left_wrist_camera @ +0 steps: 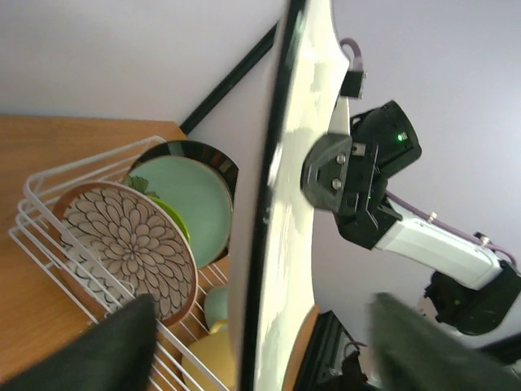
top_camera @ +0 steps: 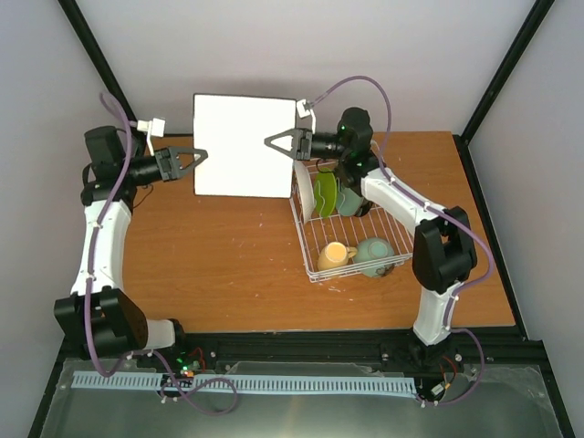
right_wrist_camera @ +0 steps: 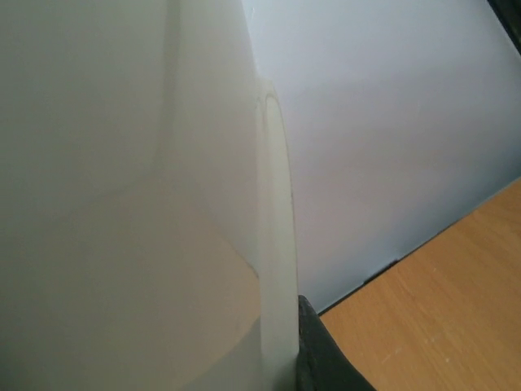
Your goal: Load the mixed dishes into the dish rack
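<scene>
The square white plate [top_camera: 245,146] hangs in the air, left of the dish rack [top_camera: 310,246]. My right gripper [top_camera: 272,141] is shut on its right edge; one finger [right_wrist_camera: 330,362] presses the plate [right_wrist_camera: 122,204]. My left gripper [top_camera: 199,156] is open at the plate's left edge, with the plate [left_wrist_camera: 301,204] edge-on between its spread fingers [left_wrist_camera: 122,342] and untouched. In the rack [left_wrist_camera: 41,212] stand the petal-patterned plate [left_wrist_camera: 126,244], lime green plate [top_camera: 326,193], pale teal plate [left_wrist_camera: 187,195] and dark-rimmed plate [left_wrist_camera: 216,159]. The yellow mug [top_camera: 335,255] and mint-green bowl [top_camera: 374,255] lie at its near end.
The wooden table [top_camera: 210,255] runs to a black frame rail at the near edge [top_camera: 292,345]. White walls and black corner posts close the back and sides. The right arm [top_camera: 429,237] reaches over the rack's right side.
</scene>
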### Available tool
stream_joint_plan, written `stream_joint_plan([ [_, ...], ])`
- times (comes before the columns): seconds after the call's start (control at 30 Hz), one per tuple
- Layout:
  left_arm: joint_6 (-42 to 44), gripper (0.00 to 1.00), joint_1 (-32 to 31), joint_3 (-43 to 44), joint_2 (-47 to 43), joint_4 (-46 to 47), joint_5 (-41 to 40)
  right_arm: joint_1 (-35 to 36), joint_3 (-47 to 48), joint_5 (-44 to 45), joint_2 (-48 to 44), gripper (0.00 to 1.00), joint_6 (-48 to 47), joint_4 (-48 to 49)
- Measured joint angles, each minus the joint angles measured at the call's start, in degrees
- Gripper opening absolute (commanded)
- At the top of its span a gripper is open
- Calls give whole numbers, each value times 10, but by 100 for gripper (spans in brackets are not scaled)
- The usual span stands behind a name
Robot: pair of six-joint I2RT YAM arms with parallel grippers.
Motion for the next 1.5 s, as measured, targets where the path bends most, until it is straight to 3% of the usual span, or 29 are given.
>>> stream_joint_plan([
  [0.2,40,100,-1,45,1,-52,-80,3,-36,8,-26,3,-28,-44],
  [0.43,63,100,-2,61,-49,-56,-280,-22,-73,72,-67,3,-55,-78],
  [0.57,86,100,-2,13,-154,3,-401,-30,-73,154,-116,3,-122,-150],
  [0.7,108,100,-2,-25,-227,63,-473,-31,-73,276,-198,3,-223,-242],
  [0.8,117,100,-2,-31,-235,89,-500,-34,-95,386,-277,3,-288,-270],
  [0.97,121,100,-2,-42,-206,95,-515,-75,-215,561,-430,3,-345,-240],
  [1.17,121,100,-2,-60,-190,91,-514,-133,-354,760,-523,3,-369,-195],
  [1.3,120,100,-2,-60,-190,92,-508,-149,-416,814,-528,3,-368,-188],
  [1.5,121,100,-2,-60,-189,91,-504,-195,-467,786,-508,3,-341,-171],
])
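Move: My right hand already pinches the square plate's right edge, with the plate's middle about 9 cm to its left. The rack's free right end lies about 31 cm right, 12 cm ahead and 30 cm below. Just left of that, the dark-rimmed plate stands some 22 cm right, 7 cm ahead and 23 cm below my right hand; the teal mug is 24 cm right, 11 cm back and 32 cm below. From my left hand, the square plate's middle is 10 cm right and 3 cm ahead, level. I spread my left fingers, already half open at the plate's left edge, fully wide and draw that hand off to the left and up, turning it away counter-clockwise. My right hand keeps its pinch and carries the plate some 37 cm right across above the rack, arcing up and then down to about 5 cm below its start, while turning clockwise nearly 100 degrees until its fingers point forward. ##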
